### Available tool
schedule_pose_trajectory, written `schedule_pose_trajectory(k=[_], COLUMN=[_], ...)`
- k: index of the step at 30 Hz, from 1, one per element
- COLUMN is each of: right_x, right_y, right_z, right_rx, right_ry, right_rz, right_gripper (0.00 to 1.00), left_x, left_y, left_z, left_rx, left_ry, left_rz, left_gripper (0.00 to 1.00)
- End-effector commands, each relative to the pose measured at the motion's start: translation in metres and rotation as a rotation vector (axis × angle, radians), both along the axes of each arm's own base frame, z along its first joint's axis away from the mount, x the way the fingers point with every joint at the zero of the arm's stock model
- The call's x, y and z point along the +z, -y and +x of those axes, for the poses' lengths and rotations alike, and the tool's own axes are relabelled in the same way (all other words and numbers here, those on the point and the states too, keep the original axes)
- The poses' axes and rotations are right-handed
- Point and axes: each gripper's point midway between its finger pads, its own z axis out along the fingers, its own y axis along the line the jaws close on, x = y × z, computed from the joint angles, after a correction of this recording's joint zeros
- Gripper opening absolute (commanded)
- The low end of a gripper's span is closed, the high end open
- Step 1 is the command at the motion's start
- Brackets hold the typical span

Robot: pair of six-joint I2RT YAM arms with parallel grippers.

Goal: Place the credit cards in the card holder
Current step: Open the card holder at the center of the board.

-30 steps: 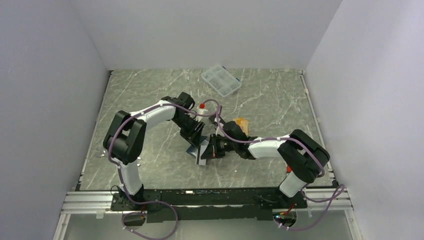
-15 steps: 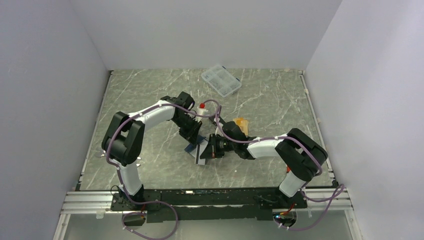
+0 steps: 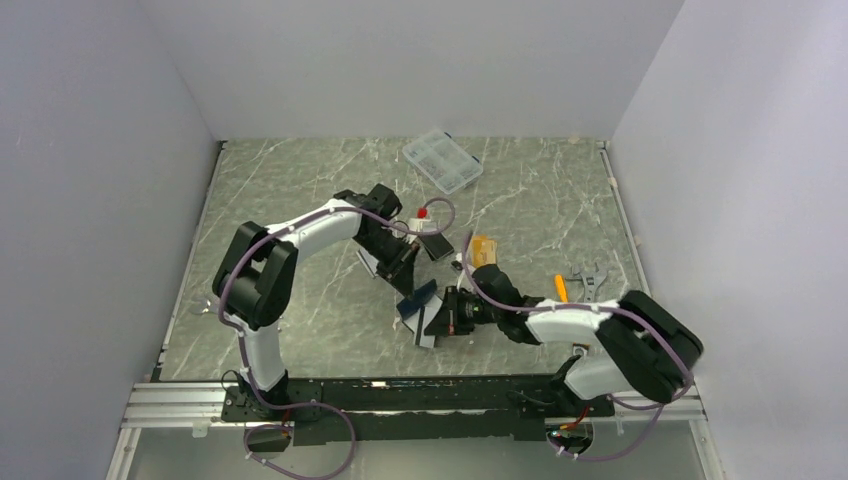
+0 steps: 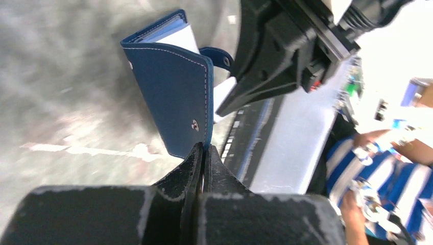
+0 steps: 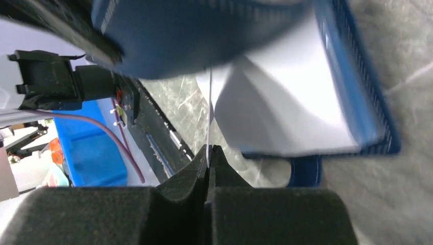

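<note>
My left gripper (image 3: pixel 408 280) (image 4: pixel 203 149) is shut on the edge of the card holder's navy cover (image 4: pixel 173 97), and the holder (image 3: pixel 415 300) stands partly open off the table. Its snap tab (image 4: pixel 220 57) points at the right gripper. My right gripper (image 3: pixel 440 318) (image 5: pixel 208 149) is shut on a thin silver-grey credit card (image 3: pixel 428 335), which the right wrist view shows edge-on (image 5: pixel 209 112) below the holder's pale blue inside (image 5: pixel 352 102). An orange credit card (image 3: pixel 483 248) lies behind the right arm. What looks like a grey card (image 3: pixel 367 262) lies left of the left gripper.
A clear plastic compartment box (image 3: pixel 443 160) sits at the back of the marble table (image 3: pixel 300 180). A silver wrench (image 3: pixel 587 274) and an orange-handled tool (image 3: pixel 561 288) lie at the right by the right arm. White walls enclose three sides.
The left gripper has shut on the holder's cover and lifted it toward the near right. The right arm drew nearer with its card, uncovering the wrench.
</note>
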Motion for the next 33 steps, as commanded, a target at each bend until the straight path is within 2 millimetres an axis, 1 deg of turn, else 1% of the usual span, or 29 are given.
schedule_pose_trajectory(k=[1,5,8,12,15,17,22,26,33], right_x=[0.012,0.011,0.008,0.003,-0.003,-0.005,-0.01,-0.013,-0.008], right_y=[0.016,0.037,0.049,0.057,0.06,0.061,0.067,0.071,0.068], right_z=[0.0,-0.007,-0.011,-0.017,-0.022,-0.024,-0.029,-0.033,-0.048], right_rx=[-0.07,-0.124,-0.152,-0.164,-0.163,-0.162,-0.159,-0.159,-0.115], right_ry=[0.048,0.048,0.043,0.022,0.005,-0.003,-0.016,-0.026,-0.04], right_rz=[0.011,-0.022,-0.046,-0.058,-0.068,-0.072,-0.101,-0.116,-0.064], right_gripper=[0.0,0.0,0.0,0.0,0.0,0.0,0.0,0.0,0.0], left_x=[0.035,0.021,0.002,-0.022,-0.039,-0.045,-0.051,-0.057,-0.061], left_y=[0.024,0.02,0.011,-0.006,-0.016,-0.02,-0.024,-0.028,-0.026], left_z=[-0.031,-0.037,-0.028,-0.008,-0.005,-0.006,-0.004,-0.007,-0.001], left_rx=[-0.072,-0.053,-0.004,0.08,0.104,0.112,0.114,0.115,0.134], left_ry=[-0.172,-0.234,-0.242,-0.24,-0.225,-0.213,-0.187,-0.188,-0.167], left_rz=[-0.202,-0.208,-0.163,-0.092,-0.036,-0.015,0.019,0.04,0.056], left_gripper=[0.0,0.0,0.0,0.0,0.0,0.01,0.1,0.22,0.23])
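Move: The card holder hangs by its cover edge in the left fingers, its middle about 2 cm back, 3 cm right and 4 cm below that hand. From the right hand, which grips a card, it lies some 5 cm left and 3 cm ahead, at about the same height. The black wallet is about 14 cm ahead and 7 cm right of the left hand; the orange packet is about 17 cm ahead and 10 cm right of the right hand. Swing the left gripper back, right and a little up with the holder's cover still pinched, then turn to the left, slightly forward and about 7 cm down, wrist tilting some 15 degrees; part the fingers slightly near the table. Meanwhile draw the right hand some 6 cm right and half that back, keeping its card and clearing it from the cover. ##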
